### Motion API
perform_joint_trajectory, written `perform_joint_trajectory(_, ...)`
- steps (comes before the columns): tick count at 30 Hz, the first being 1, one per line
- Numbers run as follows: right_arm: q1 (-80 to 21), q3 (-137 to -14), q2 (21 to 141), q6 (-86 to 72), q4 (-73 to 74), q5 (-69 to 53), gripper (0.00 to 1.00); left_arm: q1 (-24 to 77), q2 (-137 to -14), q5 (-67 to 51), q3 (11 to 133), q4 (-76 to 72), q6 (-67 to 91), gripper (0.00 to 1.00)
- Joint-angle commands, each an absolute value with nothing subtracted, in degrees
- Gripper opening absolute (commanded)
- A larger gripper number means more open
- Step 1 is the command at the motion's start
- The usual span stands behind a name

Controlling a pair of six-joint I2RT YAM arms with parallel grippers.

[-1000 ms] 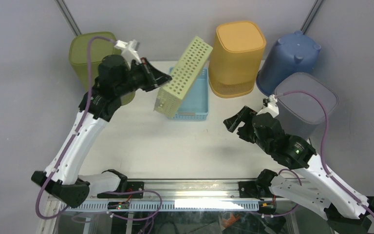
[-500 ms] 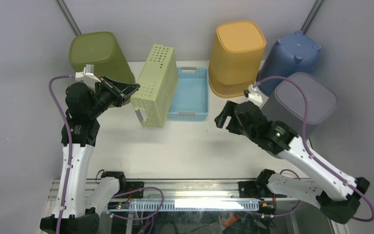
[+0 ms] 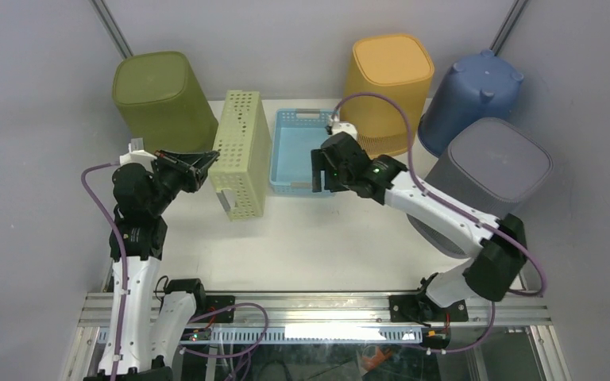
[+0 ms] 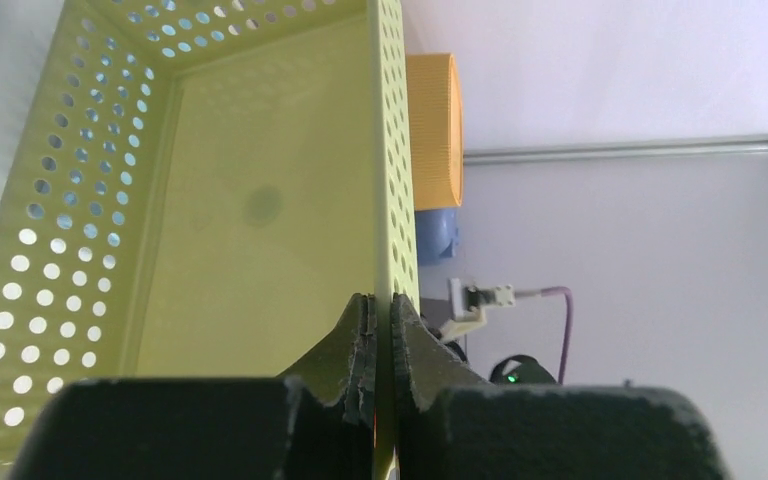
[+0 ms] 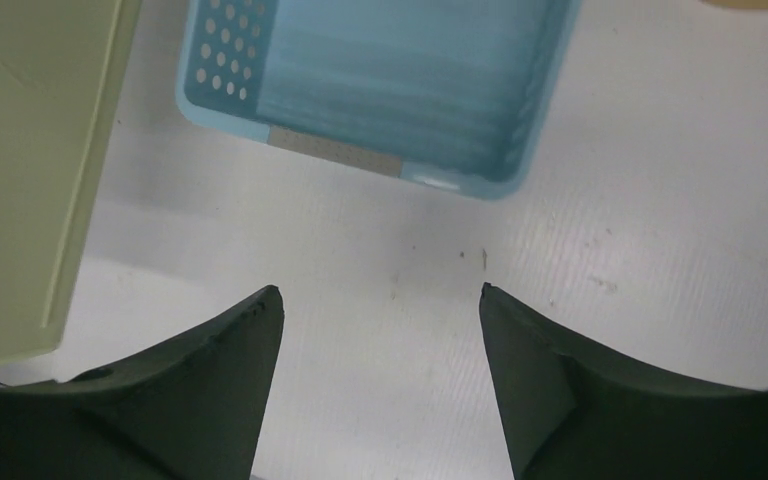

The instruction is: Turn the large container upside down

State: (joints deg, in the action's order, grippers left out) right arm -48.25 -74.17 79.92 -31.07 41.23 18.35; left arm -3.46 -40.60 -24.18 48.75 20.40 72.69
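The large container is a pale green perforated basket (image 3: pixel 238 155). It is held in the air on its long side left of the small blue basket (image 3: pixel 304 151), with its opening turned left. My left gripper (image 3: pixel 198 163) is shut on the basket's wall. In the left wrist view the fingers (image 4: pixel 360 330) pinch that thin wall (image 4: pixel 387 150), and the basket's inside (image 4: pixel 250 200) fills the left half of the frame. My right gripper (image 3: pixel 318 171) hangs open over the near end of the blue basket. In the right wrist view the right gripper (image 5: pixel 380 300) is empty above bare table, with the blue basket (image 5: pixel 380 90) ahead and the green basket (image 5: pixel 30 170) to the left.
Four bins stand upside down along the back and right: olive (image 3: pixel 159 91), orange (image 3: pixel 387 91), dark blue (image 3: pixel 472 95) and grey (image 3: pixel 488 171). The metal rail (image 3: pixel 310 305) with the arm bases runs along the near edge.
The left arm swung the green basket left and down, from tilted over the blue basket to hanging in the air on its side. The right arm reached from the front right to the blue basket.
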Motion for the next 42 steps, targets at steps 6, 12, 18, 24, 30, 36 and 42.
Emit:
perform_joint_trajectory(6,-47.83,-77.99,93.72,-0.98,22.05,3.97,0.74,-4.07,-36.89,-16.13,48.79,19.99,75.77,0.0)
perform_joint_trajectory(12,-47.09,-82.94,102.12,2.55,21.3,-0.28,0.75,-4.11,-36.25,-17.83,44.66,17.12,77.55,0.0)
perform_joint_trajectory(18,-45.62,-85.68,108.01,6.84,21.24,-4.02,0.76,-4.28,-34.93,-20.66,38.24,13.99,79.8,0.0)
perform_joint_trajectory(24,-44.06,-83.56,106.34,6.11,23.83,-7.93,0.55,-4.69,-35.16,-20.92,37.85,12.95,79.05,0.0)
perform_joint_trajectory(30,-44.46,-73.61,97.58,1.7,24.99,-10.12,0.4,-4.71,-37.56,-21.49,39.22,11.66,78.74,0.0)
perform_joint_trajectory(36,-44.56,-61.6,89.07,-2.78,28.18,-11.12,0.36,-4.81,-40.05,-23.74,39.59,8.03,79.47,0.0)
perform_joint_trajectory(42,-44.64,-53.1,76.22,-12.99,37.54,-6.93,0.36,-4.73,-42.95,-28.39,39.88,1.38,81.98,0.0)
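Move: The blue basket's near handle rim lies about 6 cm ahead of the right hand, 9 cm to its left and 11 cm below. The light green basket hangs some 20 cm left and 3 cm ahead of that hand; the yellow container stands roughly 22 cm ahead and 10 cm right. The left hand grips the light green basket's rim, its middle 5 cm right, level fore and aft, and 9 cm below; the olive container is about 20 cm farther out and 9 cm left. The right fingers pinch the blue basket's near handle rim and drag it back some 12 cm and about 7 cm to the right, the hand staying level. Before that, the open hand swung left, down about 11 cm and forward onto the rim, turning roughly 35 degrees counter-clockwise. The left hand keeps its pinch and lowers the light green basket about 7 cm towards the table, then eases slightly forward. ##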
